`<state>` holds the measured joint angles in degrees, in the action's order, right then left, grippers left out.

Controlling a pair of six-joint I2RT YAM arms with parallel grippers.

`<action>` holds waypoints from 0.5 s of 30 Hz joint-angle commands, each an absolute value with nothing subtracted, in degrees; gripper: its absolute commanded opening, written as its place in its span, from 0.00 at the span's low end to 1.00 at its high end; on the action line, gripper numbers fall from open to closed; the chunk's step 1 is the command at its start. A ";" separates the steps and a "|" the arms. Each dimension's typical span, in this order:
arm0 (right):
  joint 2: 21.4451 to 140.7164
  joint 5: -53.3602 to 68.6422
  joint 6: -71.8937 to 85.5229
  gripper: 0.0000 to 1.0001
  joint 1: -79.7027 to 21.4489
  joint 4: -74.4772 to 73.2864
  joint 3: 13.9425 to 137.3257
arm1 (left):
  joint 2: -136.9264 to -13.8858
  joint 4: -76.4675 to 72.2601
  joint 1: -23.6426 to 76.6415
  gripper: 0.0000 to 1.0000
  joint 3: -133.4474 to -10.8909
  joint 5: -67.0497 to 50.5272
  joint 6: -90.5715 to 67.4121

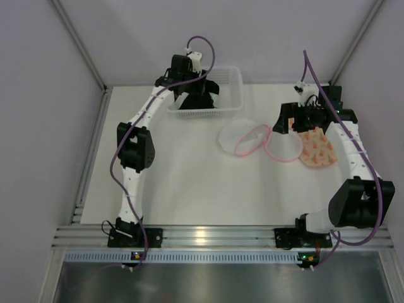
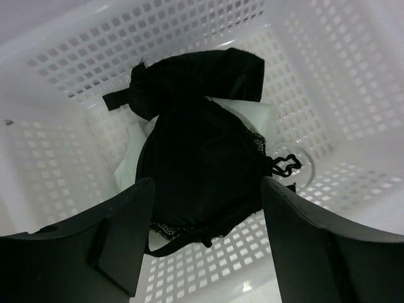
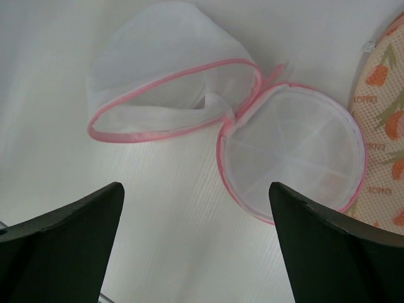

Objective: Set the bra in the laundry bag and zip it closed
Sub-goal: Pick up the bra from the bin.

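The black bra (image 2: 202,145) lies crumpled in the white perforated basket (image 2: 76,82) at the back of the table, where it also shows as a dark bra (image 1: 211,96). My left gripper (image 2: 207,189) hangs just over it, open, its fingers clear of the fabric on either side. From above, the left gripper (image 1: 197,88) sits inside the basket (image 1: 235,95). The laundry bag (image 3: 177,95) is white mesh with pink trim, unzipped, its two round halves spread on the table. My right gripper (image 3: 196,189) hovers open above the laundry bag (image 1: 252,140), nothing between its fingers.
An orange-patterned mesh pouch (image 1: 319,150) lies right of the laundry bag, partly under my right arm; its edge shows as a patterned pouch (image 3: 385,126) in the right wrist view. White walls close in the table on the left, right and back.
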<state>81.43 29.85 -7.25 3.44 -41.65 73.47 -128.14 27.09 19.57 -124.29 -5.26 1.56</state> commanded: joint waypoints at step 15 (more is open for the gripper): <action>81.74 27.95 -8.35 0.99 4.22 -42.54 71.37 | -141.42 18.11 18.19 0.14 -132.10 -4.57 -1.58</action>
<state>82.19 28.25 -7.75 3.51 -42.89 71.59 -143.02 22.50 18.35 -129.03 -3.57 -0.43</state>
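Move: The bra lies in the bin about 12 cm below my left hand and some 6 cm ahead, hardly 1 cm to its right. The white cloth sits under it, its middle level with the bra's and about 4 cm farther right. The laundry bag lies open on the table, roughly 17 cm back and 24 cm to the right of my left hand. From my right hand the bra is some 30 cm ahead and 33 cm to the left. I drop my already part-open left hand about 11 cm into the bin, easing some 4 cm forward as it sinks, fast at first and slowing onto the bra. At the bottom I close the fingers most of the way and pinch a fold of the black fabric on its near part. My empty right hand, wide open, just sinks about 2 cm. ##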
